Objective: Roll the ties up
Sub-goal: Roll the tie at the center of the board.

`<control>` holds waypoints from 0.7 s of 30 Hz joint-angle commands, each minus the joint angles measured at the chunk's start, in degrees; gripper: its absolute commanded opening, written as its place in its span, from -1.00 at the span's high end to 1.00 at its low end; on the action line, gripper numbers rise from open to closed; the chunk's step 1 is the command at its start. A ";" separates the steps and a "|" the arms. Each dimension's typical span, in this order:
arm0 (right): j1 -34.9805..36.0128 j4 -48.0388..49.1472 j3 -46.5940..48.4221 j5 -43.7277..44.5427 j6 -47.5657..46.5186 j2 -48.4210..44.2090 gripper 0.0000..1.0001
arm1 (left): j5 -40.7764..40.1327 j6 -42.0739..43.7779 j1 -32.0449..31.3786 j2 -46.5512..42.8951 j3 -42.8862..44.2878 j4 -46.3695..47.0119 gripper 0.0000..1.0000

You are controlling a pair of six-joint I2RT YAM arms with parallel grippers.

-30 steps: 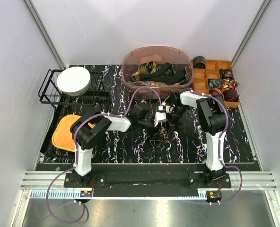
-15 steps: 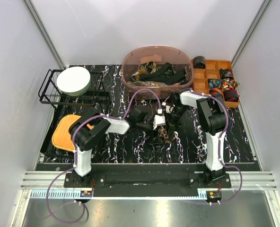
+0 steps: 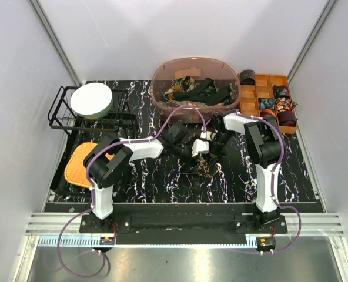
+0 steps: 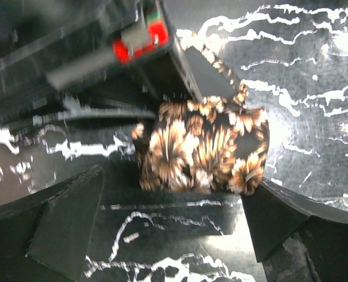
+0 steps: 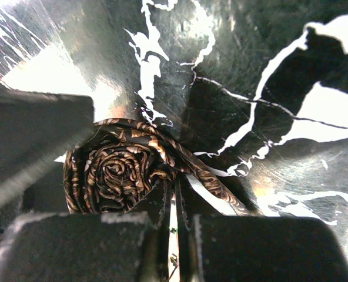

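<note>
A brown floral tie (image 3: 205, 168) lies on the black marbled table, wound into a roll. Its spiral end faces the right wrist view as the tie (image 5: 118, 170), with a loose tail running right. My right gripper (image 3: 204, 155) is shut at the roll's outer edge, right gripper (image 5: 175, 235), with thin fabric caught between its tips. In the left wrist view the roll (image 4: 203, 147) sits just beyond my left gripper (image 4: 180, 235). That gripper's fingers (image 4: 68, 229) stand wide apart on either side, touching nothing. From above, the left gripper (image 3: 187, 149) is left of the roll.
A pink oval tub (image 3: 162, 76) of loose ties stands at the back centre. An orange compartment tray (image 3: 248, 101) holding rolled ties is back right. A black wire rack (image 3: 59, 114) with a white bowl (image 3: 91, 100) is back left, and an orange mat (image 3: 80, 167) lies left.
My left gripper has opened wide and shifted slightly toward the roll, its forearm swinging right. The right gripper stays shut in place at the roll.
</note>
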 commanded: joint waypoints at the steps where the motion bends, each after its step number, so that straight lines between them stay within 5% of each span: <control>1: 1.43 12.47 -1.90 14.58 -2.32 3.54 1.00 | 3.29 3.98 -0.68 2.12 5.61 -4.60 -0.98; 10: 1.43 12.47 -2.07 14.84 -2.58 3.36 1.00 | 3.56 5.04 -2.70 5.38 8.25 -9.35 -0.93; 21: 0.91 12.65 -3.04 14.75 -2.58 2.92 1.00 | 2.41 10.04 -2.53 4.59 4.57 -12.16 0.11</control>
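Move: The rolled part of the tie sits just off the open left fingers, about 2 cm back, 2 cm to the right and 2 cm below. Its short loose tail lies some 5 cm to the left hand's right and 2 cm back; the plastic bin stands roughly 25 cm ahead, nearly in line. From the right fingers, shut on the tie beside the roll, the roll lies about 3 cm left and 1 cm back. Bring the wide-open left gripper back, right and down over the roll, about 2.5 cm in all, turning it slightly clockwise, then stop and close the fingers to about half on the roll's near and far ends. Keep the right gripper still and shut, holding the tie beside the roll. ##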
